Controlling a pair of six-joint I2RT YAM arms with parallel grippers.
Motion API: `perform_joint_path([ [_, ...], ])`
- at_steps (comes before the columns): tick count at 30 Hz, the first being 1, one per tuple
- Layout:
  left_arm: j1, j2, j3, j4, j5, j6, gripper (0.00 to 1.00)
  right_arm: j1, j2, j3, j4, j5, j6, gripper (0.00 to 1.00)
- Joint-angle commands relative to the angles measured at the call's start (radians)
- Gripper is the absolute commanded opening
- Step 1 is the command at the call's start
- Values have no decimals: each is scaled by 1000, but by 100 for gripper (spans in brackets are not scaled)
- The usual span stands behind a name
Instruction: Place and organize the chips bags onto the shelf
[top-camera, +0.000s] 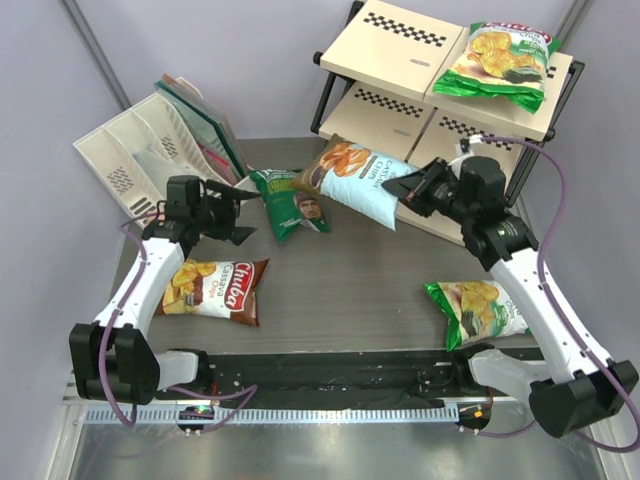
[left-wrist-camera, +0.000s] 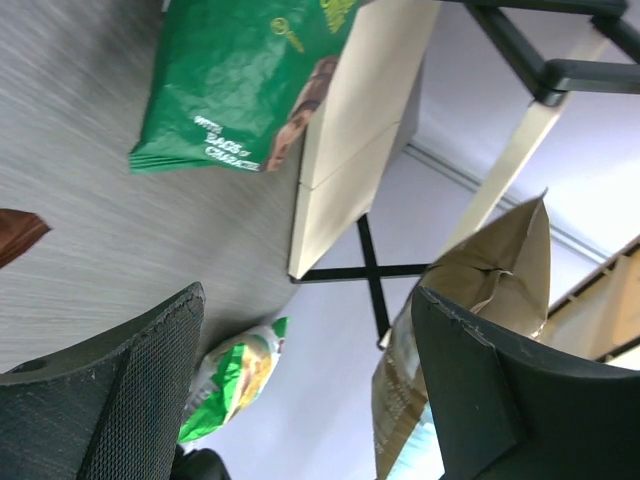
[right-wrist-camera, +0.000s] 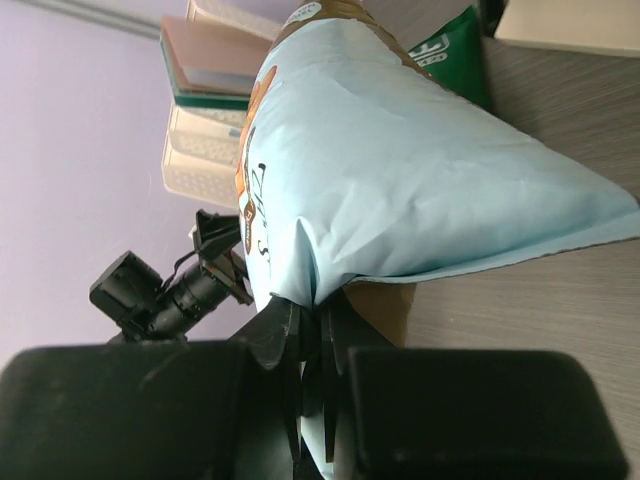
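Observation:
My right gripper (top-camera: 408, 195) is shut on the edge of the light blue chips bag (top-camera: 355, 175), which hangs tilted above the table in front of the shelf (top-camera: 395, 45). The right wrist view shows the jaws (right-wrist-camera: 320, 320) pinching the blue bag's (right-wrist-camera: 400, 160) seam. My left gripper (top-camera: 243, 210) stands open and empty beside a dark green bag (top-camera: 290, 200) lying on the table. In the left wrist view its fingers (left-wrist-camera: 310, 390) are wide apart, with that green bag (left-wrist-camera: 240, 80) ahead. A brown Chuba bag (top-camera: 215, 290) lies front left. One green-and-white bag (top-camera: 478, 310) lies front right, another (top-camera: 500, 60) on the shelf's top tier.
A white slotted organizer (top-camera: 150, 150) holding flat folders leans at the back left, close behind my left gripper. The shelf's lower boards (left-wrist-camera: 360, 130) sit just beyond the dark green bag. Purple cables trail along both arms.

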Motion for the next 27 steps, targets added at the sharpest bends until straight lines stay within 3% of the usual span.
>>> perform_joint_path([
  [1, 2, -3, 50, -46, -16, 51, 83, -17, -146, -65, 24, 184, 50, 1],
  [8, -26, 29, 44, -28, 4, 20, 82, -22, -296, -136, 47, 515, 53, 1],
  [18, -77, 101, 151, -25, 10, 39, 81, -31, -300, -178, 64, 796, 37, 1],
  [27, -86, 89, 147, -28, 24, 40, 80, -103, -267, -237, 127, 884, 109, 1],
])
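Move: The right hand holds the blue-brown chips bag by its blue end. The right bay of the middle shelf, where the bag seems bound, has its middle about 19 cm ahead, 20 to the right and 11 below. On the top board a green-white chips bag lies some 20 ahead, 21 right and 14 above; the green-yellow bag on the table is about 6 back, 24 right and 31 below. From the left hand that middle bay is roughly 17 ahead and 56 right, about level. Keeping its pinch on the blue end of the chips bag, the right hand sweeps about 16 cm to the right at nearly constant height, easing back a couple of centimetres before coming forward again, and turns some 45 degrees clockwise so that the fingers and the bag's brown end swing from pointing leftward to facing the middle shelf's right bay. Meanwhile the empty left hand, fingers still wide open, shifts about 3 cm to the right, towards the dark green chips bag on the table. ##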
